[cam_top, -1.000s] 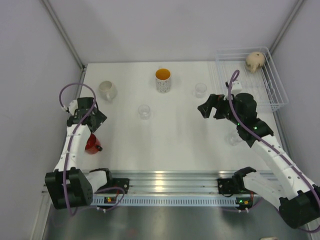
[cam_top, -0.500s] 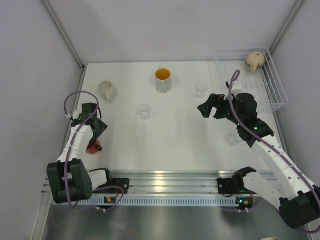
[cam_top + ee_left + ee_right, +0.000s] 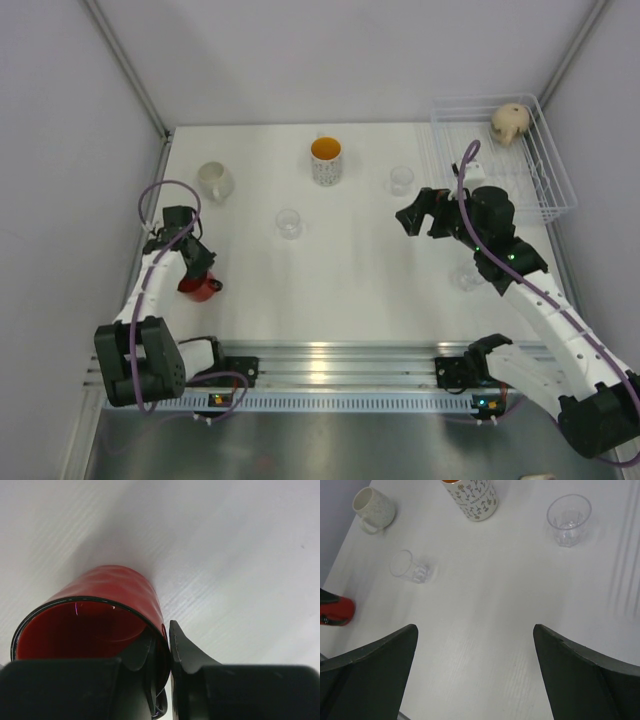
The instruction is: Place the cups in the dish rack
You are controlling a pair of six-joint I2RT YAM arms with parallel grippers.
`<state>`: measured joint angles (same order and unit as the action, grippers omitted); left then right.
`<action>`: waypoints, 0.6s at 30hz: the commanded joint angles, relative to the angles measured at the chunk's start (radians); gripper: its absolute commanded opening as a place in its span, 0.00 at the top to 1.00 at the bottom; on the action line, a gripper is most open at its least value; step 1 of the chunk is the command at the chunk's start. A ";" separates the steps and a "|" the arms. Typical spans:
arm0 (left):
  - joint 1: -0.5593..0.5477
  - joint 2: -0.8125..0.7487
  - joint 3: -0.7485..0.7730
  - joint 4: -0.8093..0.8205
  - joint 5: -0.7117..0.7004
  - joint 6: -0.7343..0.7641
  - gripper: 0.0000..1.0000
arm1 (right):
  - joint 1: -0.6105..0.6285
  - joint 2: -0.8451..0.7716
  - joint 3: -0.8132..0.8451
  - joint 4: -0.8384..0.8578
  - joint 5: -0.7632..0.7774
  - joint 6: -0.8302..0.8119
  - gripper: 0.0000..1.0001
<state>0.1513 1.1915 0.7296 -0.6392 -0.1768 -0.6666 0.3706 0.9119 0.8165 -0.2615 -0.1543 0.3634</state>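
A red cup (image 3: 201, 289) sits at the table's left side, and its open mouth shows at the lower left of the left wrist view (image 3: 107, 597). My left gripper (image 3: 193, 266) (image 3: 168, 647) is shut on its wall, one finger inside the rim and one outside. The right gripper (image 3: 410, 217) (image 3: 475, 645) hangs open over the middle right with nothing between its fingers. A white mug (image 3: 213, 181) (image 3: 374, 507), a speckled mug with orange inside (image 3: 326, 160) (image 3: 472, 497) and two glass tumblers (image 3: 289, 223) (image 3: 401, 181) stand on the table. The white wire dish rack (image 3: 556, 182) at the back right holds a beige mug (image 3: 510, 122).
Another clear tumbler (image 3: 466, 276) stands beside the right forearm, partly hidden by it. Grey walls close in the table on the left, back and right. The arm bases sit on a metal rail (image 3: 330, 372) along the near edge.
My left gripper dropped onto the red cup and closed on its wall. The cup shifted slightly right. The right arm has not moved.
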 commanded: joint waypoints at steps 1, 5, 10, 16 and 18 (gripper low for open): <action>0.001 -0.036 0.025 0.050 0.241 0.035 1.00 | 0.010 -0.008 -0.005 0.054 -0.004 0.002 0.01; -0.007 -0.098 0.036 0.056 0.391 0.088 1.00 | 0.010 0.011 -0.005 0.070 -0.077 0.003 0.01; -0.018 -0.265 0.039 0.123 0.543 0.088 1.00 | 0.010 0.042 -0.004 0.102 -0.206 0.052 0.01; -0.019 -0.433 0.010 0.318 0.721 -0.030 1.00 | 0.017 0.064 -0.092 0.362 -0.445 0.312 0.01; -0.018 -0.464 -0.018 0.442 0.753 -0.092 1.00 | 0.034 0.080 -0.137 0.503 -0.487 0.444 0.02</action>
<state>0.1345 0.7849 0.7223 -0.4717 0.4431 -0.6651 0.3748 0.9722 0.7139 -0.0132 -0.4931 0.5930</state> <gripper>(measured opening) 0.156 0.984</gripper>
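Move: The left gripper already holds the red cup by its wall; the dish rack lies about 75 cm to this hand's right and 28 cm ahead. The clear glass is some 12 cm ahead and 20 cm right, the cream mug about 22 cm straight ahead, and the right gripper roughly 50 cm right, 5 cm ahead and 17 cm higher. From the open right gripper, the red cup is about 49 cm left, 6 cm back and 20 cm below. Keep the left fingers shut on the red cup and lift it about 14 cm while carrying it some 11 cm right towards the right gripper, sideways first, then climbing faster; swing the fingers up from pointing down and turn them clockwise. Bring the open right gripper about 6 cm left and slightly back to meet it, rolling its left side up and turning counter-clockwise. ##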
